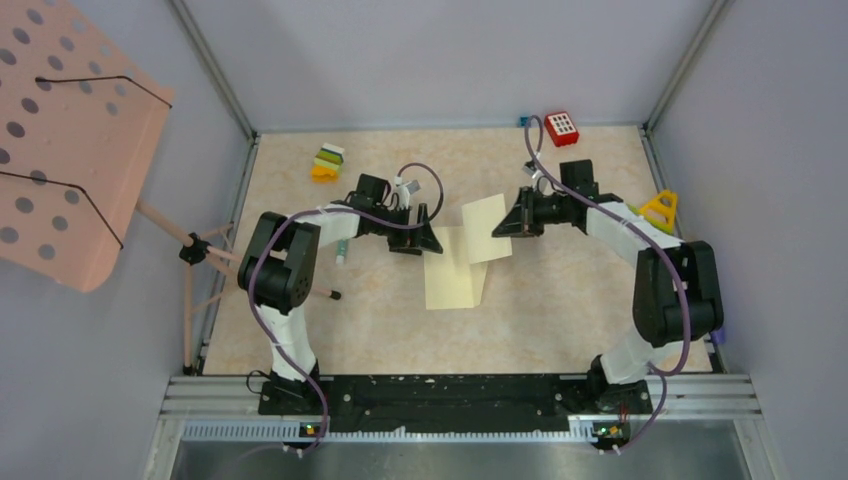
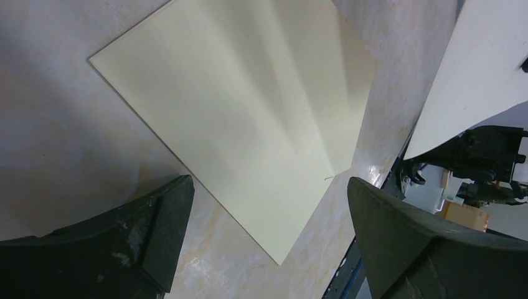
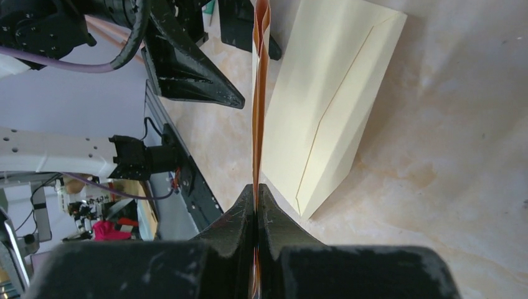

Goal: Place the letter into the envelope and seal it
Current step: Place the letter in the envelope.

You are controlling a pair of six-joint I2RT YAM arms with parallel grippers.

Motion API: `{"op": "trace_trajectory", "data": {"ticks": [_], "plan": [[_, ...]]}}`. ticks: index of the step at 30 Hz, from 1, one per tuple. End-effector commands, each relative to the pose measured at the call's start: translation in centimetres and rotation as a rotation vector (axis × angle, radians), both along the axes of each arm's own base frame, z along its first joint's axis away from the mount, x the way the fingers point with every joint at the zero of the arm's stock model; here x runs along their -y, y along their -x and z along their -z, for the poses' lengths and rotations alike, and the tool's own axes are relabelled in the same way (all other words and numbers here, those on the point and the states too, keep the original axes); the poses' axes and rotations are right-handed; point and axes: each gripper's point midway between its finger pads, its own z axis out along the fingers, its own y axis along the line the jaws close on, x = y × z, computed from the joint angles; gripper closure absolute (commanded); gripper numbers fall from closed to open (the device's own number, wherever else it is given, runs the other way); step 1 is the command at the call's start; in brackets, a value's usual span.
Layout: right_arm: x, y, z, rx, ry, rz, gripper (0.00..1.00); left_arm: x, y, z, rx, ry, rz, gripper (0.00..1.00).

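Note:
The pale yellow envelope lies flat on the table, its flap outline showing in the right wrist view. It takes up the upper middle of the left wrist view. My left gripper is open and empty, its jaws wide apart just above the envelope's left edge. My right gripper is shut on the letter, a pale folded sheet held above the envelope's upper right corner. The letter shows edge-on between the closed jaws and as a white sheet in the left wrist view.
A red keypad block sits at the back. A green, yellow and white stack is at the back left, and a yellow triangular object at the right wall. A pink perforated stand leans at the left. A small pen lies beside the left arm.

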Motion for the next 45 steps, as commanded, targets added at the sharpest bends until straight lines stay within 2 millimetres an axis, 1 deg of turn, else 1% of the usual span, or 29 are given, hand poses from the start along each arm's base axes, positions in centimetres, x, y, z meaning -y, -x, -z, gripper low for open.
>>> {"op": "trace_trajectory", "data": {"ticks": [1,5,12,14,18,27,30,34,36,39,42,45], "plan": [[-1.3,0.3,0.1,-0.012,0.019,-0.016,1.00,0.0,-0.5,-1.4,0.055,0.028,-0.008,0.02],[-1.5,0.6,1.1,-0.033,0.040,-0.010,1.00,-0.2,-0.1,-1.0,0.045,0.024,-0.012,0.02],[-2.0,1.0,4.0,-0.069,0.094,-0.016,1.00,0.0,0.1,0.0,0.015,0.037,-0.018,0.01],[-2.1,1.0,4.3,-0.075,0.100,-0.017,1.00,-0.1,0.2,0.2,0.010,0.034,-0.020,0.02],[-1.9,0.9,4.9,-0.076,0.121,-0.010,1.00,-0.1,0.2,0.3,0.009,0.035,-0.022,0.01],[-1.1,1.6,7.4,-0.114,0.187,-0.019,1.00,-0.8,-0.1,0.6,0.009,0.020,-0.047,0.02],[-1.2,1.7,7.2,-0.120,0.184,-0.032,1.00,-1.3,-0.3,0.8,0.009,0.013,-0.062,0.02],[-1.4,1.7,5.4,-0.089,0.164,-0.061,1.00,-2.0,-0.6,1.0,0.002,0.009,-0.079,0.02],[-1.3,1.9,4.8,-0.080,0.165,-0.074,1.00,-2.1,-0.6,1.1,-0.002,0.008,-0.082,0.01],[-0.9,2.1,4.7,-0.086,0.173,-0.083,1.00,-2.2,-0.6,1.1,-0.002,0.008,-0.084,0.02],[-0.1,2.2,5.1,-0.111,0.180,-0.091,1.00,-2.2,-0.6,1.1,0.000,0.008,-0.083,0.02],[0.6,2.0,5.0,-0.131,0.163,-0.078,1.00,-2.2,-0.6,1.1,0.002,0.006,-0.084,0.02]]}}
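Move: The right hand already grips the folded letter. The envelope it is being taken to lies flat, its middle about 7 cm to the left, 4 cm back and roughly 12 cm below; its flap side is nearer, about 2 cm left and 4 cm back. The small green tube stands some 29 cm to the right hand's left, about level with it. From the open left hand the envelope's middle is about 5 cm right, 4 cm back and 4 cm below. Down towards the flap side of the envelope goes the right hand with the letter still pinched in its shut fingers: it sinks about 7 cm, swings slightly left and back again, then draws back some 3 cm towards the base late on. The wrist tips about 15 degrees as it goes, pointing the fingers more steeply down. The left hand waits wide open by the envelope's left side, easing off about a centimetre. ##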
